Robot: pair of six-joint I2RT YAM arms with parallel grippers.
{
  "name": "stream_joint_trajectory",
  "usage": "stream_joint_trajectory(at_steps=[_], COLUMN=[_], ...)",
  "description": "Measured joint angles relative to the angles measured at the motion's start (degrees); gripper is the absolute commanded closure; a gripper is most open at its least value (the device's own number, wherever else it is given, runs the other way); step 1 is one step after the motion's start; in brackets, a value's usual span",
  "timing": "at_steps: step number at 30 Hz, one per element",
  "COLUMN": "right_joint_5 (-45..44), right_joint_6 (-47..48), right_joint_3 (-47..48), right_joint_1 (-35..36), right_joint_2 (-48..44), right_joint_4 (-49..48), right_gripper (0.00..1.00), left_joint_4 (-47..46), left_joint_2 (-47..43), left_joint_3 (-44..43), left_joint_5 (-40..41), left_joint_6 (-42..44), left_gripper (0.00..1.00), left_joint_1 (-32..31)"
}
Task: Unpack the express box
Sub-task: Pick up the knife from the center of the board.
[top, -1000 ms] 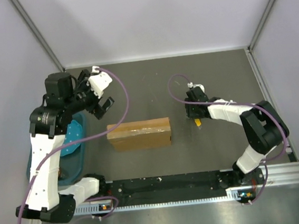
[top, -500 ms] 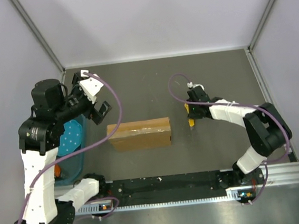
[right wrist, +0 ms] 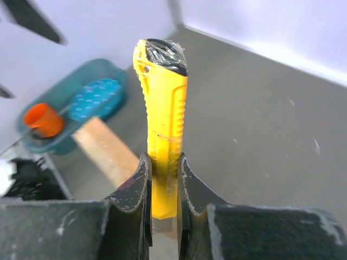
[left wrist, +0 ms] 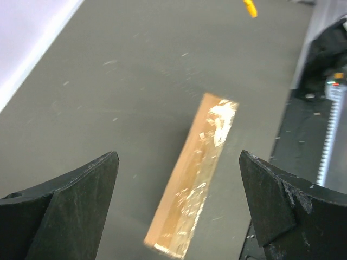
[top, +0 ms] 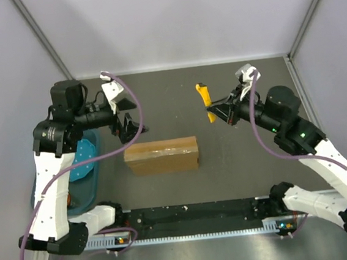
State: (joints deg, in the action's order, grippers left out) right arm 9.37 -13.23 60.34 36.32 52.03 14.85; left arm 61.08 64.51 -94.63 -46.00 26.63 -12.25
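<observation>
The express box [top: 162,155], flat brown cardboard with shiny tape along its top, lies mid-table. It also shows in the left wrist view [left wrist: 198,173] and the right wrist view [right wrist: 105,151]. My right gripper [top: 219,110] is raised above the table to the right of the box and beyond it, shut on a yellow utility knife [top: 206,101]. The knife [right wrist: 161,108] sticks out past the fingertips of the right gripper [right wrist: 162,162]. My left gripper [top: 127,127] hangs wide open above the box's far left corner. Nothing sits between the jaws of the left gripper [left wrist: 179,157].
A teal tray [top: 81,188] stands at the table's left edge under the left arm, holding a blue perforated disc [top: 85,154] and an orange cup [right wrist: 43,120]. A black rail [top: 194,214] runs along the near edge. Walls close the left, back and right.
The right gripper has shut on the yellow knife and lifted it off the table, away from the box. The left gripper has swung in closer to the box's left end.
</observation>
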Motion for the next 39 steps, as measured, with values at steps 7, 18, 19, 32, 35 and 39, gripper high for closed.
stream_joint_trajectory(at_steps=[7, 18, 19, 32, 35, 39], right_joint_5=[6.0, 3.7, 2.6, -7.9, -8.3, -8.7], right_joint_6=[7.8, 5.1, 3.3, -12.3, -14.3, -16.0], right_joint_3=[12.8, 8.5, 6.1, -0.3, -0.2, 0.2], right_joint_1=[11.9, 15.5, 15.5, 18.8, 20.1, 21.2], right_joint_2=[3.8, 3.0, 2.2, 15.9, 18.3, 20.7], right_joint_4=[7.6, 0.6, -4.0, -49.3, -54.2, -59.1], right_gripper=[1.00, 1.00, 1.00, 1.00, 1.00, 1.00], left_joint_4=[-0.3, -8.3, -8.9, -18.8, -22.5, -26.5], left_joint_2=[2.9, -3.2, -4.2, -12.1, -12.9, -12.1], left_joint_3=[-5.0, 1.8, 2.8, 12.2, 14.2, 14.8], left_joint_5=[-17.6, -21.3, -20.4, 8.9, 15.4, 21.0], left_joint_6=[-2.4, -9.1, -9.2, -5.3, -6.2, -8.2], left_gripper=[0.01, 0.01, 0.01, 0.01, 0.01, 0.01], left_joint_1=[0.0, -1.5, -2.3, -15.8, -16.3, -18.1])
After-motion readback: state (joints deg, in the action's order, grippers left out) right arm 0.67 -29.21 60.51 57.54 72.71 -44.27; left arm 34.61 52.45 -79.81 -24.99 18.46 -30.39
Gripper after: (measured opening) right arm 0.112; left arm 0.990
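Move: The knife is already held up in the right fingers. The open left gripper it is taken to is about 21 cm to the right hand's left, 4 cm back and perhaps 3 cm higher. From the left hand the knife is some 20 cm right, 5 cm ahead, slightly lower. The box stands about 16 cm left, 5 cm back and 27 cm below the right hand; it is roughly 5 cm right, 2 cm back and 30 cm below the left. The knife stays pinched in the right fingers as that hand draws back about 8 cm and left, pauses, then climbs left and slightly forward towards the left gripper, rolling its left side up some 40 degrees. The left hand, fingers wide open, backs away and up, swinging clockwise, then returns forward, swinging back and tipping upward, to face the knife. ##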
